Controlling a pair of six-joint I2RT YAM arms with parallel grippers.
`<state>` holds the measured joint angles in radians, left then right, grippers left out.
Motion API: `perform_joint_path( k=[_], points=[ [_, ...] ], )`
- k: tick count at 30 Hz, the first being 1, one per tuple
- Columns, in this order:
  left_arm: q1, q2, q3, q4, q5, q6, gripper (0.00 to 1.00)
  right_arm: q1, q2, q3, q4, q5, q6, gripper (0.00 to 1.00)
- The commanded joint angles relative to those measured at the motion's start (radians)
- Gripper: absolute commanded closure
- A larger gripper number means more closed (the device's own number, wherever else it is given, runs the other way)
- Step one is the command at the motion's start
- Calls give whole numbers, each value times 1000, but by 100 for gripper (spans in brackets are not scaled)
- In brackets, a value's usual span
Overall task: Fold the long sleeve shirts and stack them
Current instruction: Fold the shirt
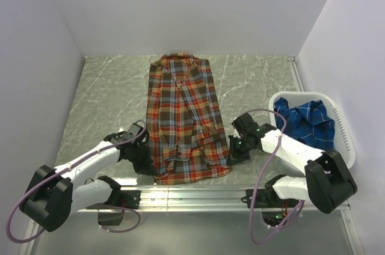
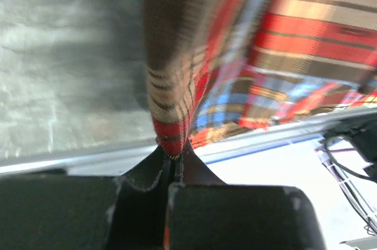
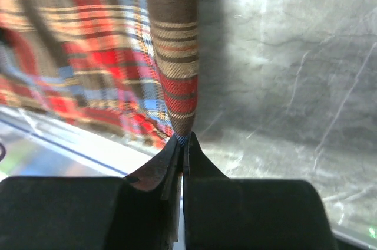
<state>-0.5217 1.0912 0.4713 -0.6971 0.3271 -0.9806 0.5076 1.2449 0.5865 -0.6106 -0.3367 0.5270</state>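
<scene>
The red-orange plaid long sleeve shirt (image 1: 183,116) lies lengthwise in the middle of the table, collar at the far end and sleeves folded in. My left gripper (image 1: 144,154) is shut on its near left edge, the cloth (image 2: 171,108) pinched between the fingertips. My right gripper (image 1: 231,150) is shut on the near right edge, where a fold of plaid (image 3: 177,85) rises out of the closed jaws. The blue plaid long sleeve shirt (image 1: 305,121) lies bunched in the white basket (image 1: 345,141) at the right.
A metal rail (image 1: 192,196) runs along the table's near edge between the arm bases. White walls close in the marble table (image 1: 108,98) on the left, far and right sides. The basket stands close behind my right arm.
</scene>
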Motion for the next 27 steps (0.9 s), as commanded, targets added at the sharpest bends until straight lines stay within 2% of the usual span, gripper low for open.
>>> perform_joint_path(
  k=[1,5,10,17,27],
  points=[
    [-4,-25,111,-56,-9,19,99,-4,-51,120,-69,13,-33,100],
    [46,1,193,-58,-13,45,100,-9,-38,237,-98,19,-48,100],
    [179,76,280,45,21,83,100,-41,60,395,-77,21,-74,100],
    [308,298,495,200,29,85,99,-87,258,611,21,42,-65,100],
    [414,614,808,258,20,95,98,-167,560,894,89,18,-76,100]
  ],
)
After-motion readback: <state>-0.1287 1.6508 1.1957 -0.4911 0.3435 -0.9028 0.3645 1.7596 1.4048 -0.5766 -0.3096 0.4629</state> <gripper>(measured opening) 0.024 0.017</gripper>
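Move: Each hand already pinches a bottom hem corner just above the table, the two about 28 cm apart. The shirt's collar lies about 53 cm ahead of the left hand and 10 cm to its right; from the right hand it is roughly 50 cm ahead and 18 cm left. A folded-in sleeve end lies some 8 cm ahead and 6 cm right of the left hand. The laundry basket stands about 28 cm right and 10 cm ahead of the right hand. Keep both grippers shut on the hem corners and lift them off the table, then sweep the hem forward over the shirt towards the collar: left about 28 cm, right about 24 cm while easing left, both ending some 10 cm higher. Swing the fingertips forward some 20 degrees as you go, turning the left hand slightly counter-clockwise. ##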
